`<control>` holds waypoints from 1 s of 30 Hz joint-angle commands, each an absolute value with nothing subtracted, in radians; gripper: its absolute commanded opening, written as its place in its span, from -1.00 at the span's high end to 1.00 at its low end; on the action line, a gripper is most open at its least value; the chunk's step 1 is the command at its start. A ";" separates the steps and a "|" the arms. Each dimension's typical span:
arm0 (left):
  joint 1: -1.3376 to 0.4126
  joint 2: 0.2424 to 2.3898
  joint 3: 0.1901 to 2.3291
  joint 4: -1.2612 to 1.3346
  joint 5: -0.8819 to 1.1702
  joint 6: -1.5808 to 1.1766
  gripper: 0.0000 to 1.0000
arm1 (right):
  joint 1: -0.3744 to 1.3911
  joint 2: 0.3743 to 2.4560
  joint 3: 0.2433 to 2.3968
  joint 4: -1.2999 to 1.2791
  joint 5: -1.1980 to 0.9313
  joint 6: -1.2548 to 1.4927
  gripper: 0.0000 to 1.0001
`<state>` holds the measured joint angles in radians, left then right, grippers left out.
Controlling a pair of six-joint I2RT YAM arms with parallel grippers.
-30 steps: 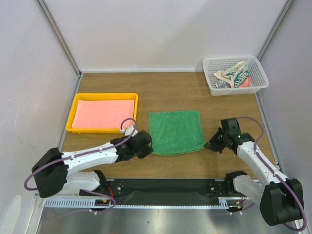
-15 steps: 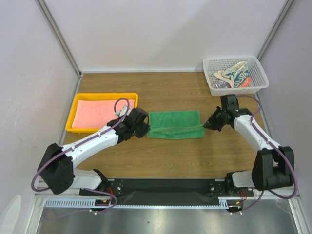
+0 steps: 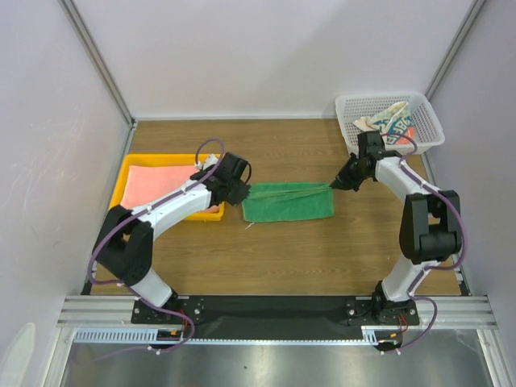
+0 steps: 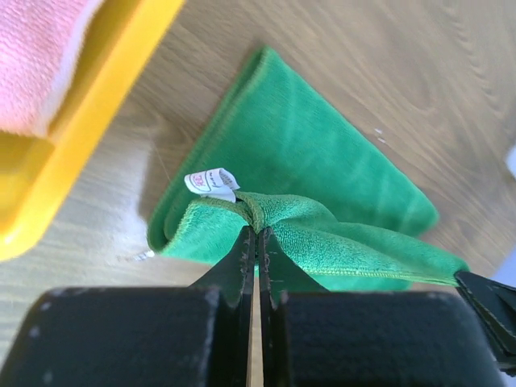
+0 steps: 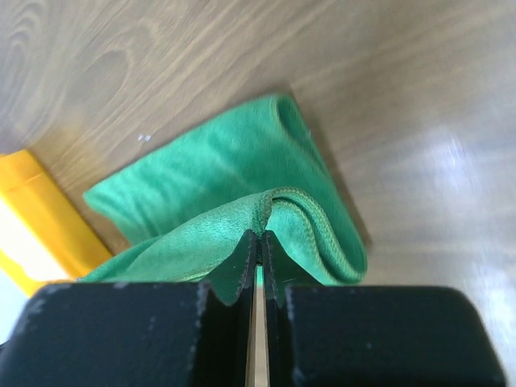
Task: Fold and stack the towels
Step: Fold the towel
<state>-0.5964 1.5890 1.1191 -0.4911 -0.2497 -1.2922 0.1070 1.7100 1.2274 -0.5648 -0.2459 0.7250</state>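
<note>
The green towel (image 3: 289, 201) lies mid-table, doubled over, its upper layer stretched between both grippers along the far edge. My left gripper (image 3: 245, 191) is shut on the towel's left corner (image 4: 256, 211), where a white label shows. My right gripper (image 3: 334, 185) is shut on the right corner (image 5: 270, 208). A salmon-pink towel (image 3: 153, 182) lies flat in the yellow tray (image 3: 129, 164), partly under the left arm. The white-and-teal patterned towel (image 3: 389, 123) sits crumpled in the white mesh basket (image 3: 427, 129).
The tray stands at the left, close to the left gripper; its yellow rim (image 4: 89, 129) shows in the left wrist view. The basket is in the far right corner, just behind the right arm. Bare wooden table (image 3: 290, 258) lies in front of the green towel.
Both grippers have carried the green towel's near edge away from me, over onto its far edge. The towel went from a flat square to a narrow doubled strip.
</note>
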 commanded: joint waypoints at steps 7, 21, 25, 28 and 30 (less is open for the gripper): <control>-0.538 1.704 1.172 -0.463 -0.207 -1.266 0.99 | 0.097 1.884 1.361 -0.557 -0.255 0.673 1.00; -0.506 1.855 1.318 -0.502 -0.227 -1.224 0.36 | 0.091 2.037 1.516 -0.633 -0.258 0.627 0.62; -0.491 1.865 1.367 -0.450 -0.213 -1.123 -0.37 | 0.092 2.025 1.552 -0.627 -0.287 0.595 0.01; -0.489 1.855 1.413 -0.359 -0.189 -0.960 -0.47 | 0.092 1.999 1.615 -0.624 -0.313 0.557 -0.21; -0.489 1.829 1.419 -0.281 -0.148 -0.878 -0.50 | 0.092 1.987 1.650 -0.624 -0.342 0.539 -0.28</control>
<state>-0.4953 1.8725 1.3628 -0.4309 -0.1947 -1.0691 0.0956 2.0281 1.5555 -0.6353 -0.2890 0.5941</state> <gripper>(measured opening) 0.745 0.623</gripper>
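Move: Both grippers already pinch the green towel's raised edge. For the left gripper, the towel's far left corner lies about 5 cm ahead, 1 cm to the left and 6 cm below; the yellow tray's middle is some 24 cm to its left and 3 cm farther out. For the right gripper, the towel's far right corner is about 5 cm ahead, neither left nor right, and 5 cm below; the white basket stands some 23 cm ahead and 18 cm to the right. Lower both grippers together with the pinched edge, some 4 cm down towards the towel's far edge, then slide them forward low over the lower layer for about 3 cm. Open the fingers there to let go of the edge, and carry on forward past the far edge, starting to rise. ##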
